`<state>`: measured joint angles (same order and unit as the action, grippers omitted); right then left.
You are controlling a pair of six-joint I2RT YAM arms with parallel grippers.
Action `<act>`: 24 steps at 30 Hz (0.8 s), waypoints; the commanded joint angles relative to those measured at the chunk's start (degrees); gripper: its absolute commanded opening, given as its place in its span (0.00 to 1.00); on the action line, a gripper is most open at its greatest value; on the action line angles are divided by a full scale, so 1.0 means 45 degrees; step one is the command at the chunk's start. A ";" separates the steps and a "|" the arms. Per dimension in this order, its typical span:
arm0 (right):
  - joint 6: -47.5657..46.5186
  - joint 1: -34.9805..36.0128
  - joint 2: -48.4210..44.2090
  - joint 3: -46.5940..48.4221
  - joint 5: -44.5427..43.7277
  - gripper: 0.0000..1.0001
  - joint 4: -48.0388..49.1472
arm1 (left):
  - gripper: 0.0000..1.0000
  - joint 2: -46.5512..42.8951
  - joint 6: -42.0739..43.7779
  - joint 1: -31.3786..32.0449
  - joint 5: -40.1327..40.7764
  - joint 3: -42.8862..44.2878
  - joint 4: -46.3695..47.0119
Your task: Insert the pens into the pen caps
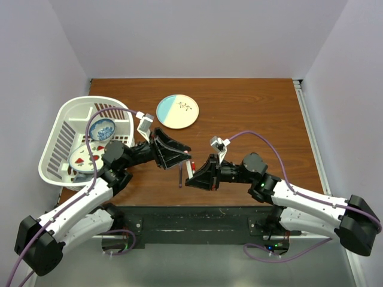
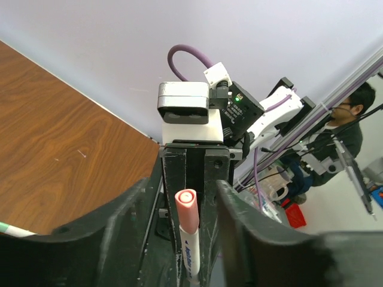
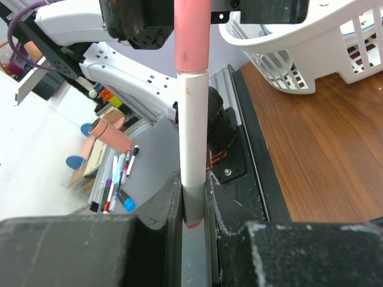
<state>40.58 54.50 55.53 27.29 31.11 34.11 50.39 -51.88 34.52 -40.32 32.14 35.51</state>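
Note:
A white-barrelled pen (image 3: 192, 137) stands upright in my right gripper (image 3: 194, 200), which is shut on its lower end. A pink pen cap (image 3: 192, 36) sits on the pen's top end. In the left wrist view the same pink cap (image 2: 187, 209) lies between the fingers of my left gripper (image 2: 182, 186). Those fingers stand apart from it on both sides, open. From above, the two grippers meet over the table's near middle, left gripper (image 1: 181, 156) and right gripper (image 1: 192, 173). A dark purple pen (image 1: 181, 177) lies on the table just below them. Another white pen with a green end (image 2: 9, 229) lies on the wood.
A white basket (image 1: 60, 128) with bowls in it stands at the left. A blue and cream plate (image 1: 178, 111) lies behind the grippers. The table's near edge runs just below the grippers.

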 commanded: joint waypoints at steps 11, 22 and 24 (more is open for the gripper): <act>-0.0734 0.0115 0.0375 0.1551 -0.1521 0.00 -0.0211 | 0.00 0.0208 -0.0815 0.0043 -0.0415 -0.0326 0.0938; -0.2765 0.0076 0.1000 0.4579 -0.3184 0.00 -0.2286 | 0.00 -0.0084 -0.1131 0.0043 -0.1197 -0.1635 0.1040; -0.2942 0.0076 0.1059 0.5027 -0.3086 0.00 -0.2500 | 0.00 -0.0377 -0.0662 0.0043 -0.1159 -0.1654 0.0142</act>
<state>31.68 55.72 60.64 40.49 24.80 15.68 49.71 -57.21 32.84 -35.20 26.92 46.02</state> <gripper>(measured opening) 0.157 0.106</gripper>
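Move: The pink cap of the white pen sits right at the left hand's point, between its open fingers. From the right hand, which already holds the pen's lower end, the cap is about 6 cm ahead, 1 cm left and 7 cm up. On the table some 30 cm below the left hand, the purple pen lies roughly 3 cm ahead and 4 cm left of that hand, and the red-capped pen 3 cm ahead and 1 cm right. Staying in place at first, the left hand shuts its open fingers on the pink cap, pinching it. Then both hands shift forward and left with the pen between them, the right about 3 cm forward and 2 cm left, its fingertips dipping some 10 degrees and its grip kept, the left only a little over 1 cm each way. ##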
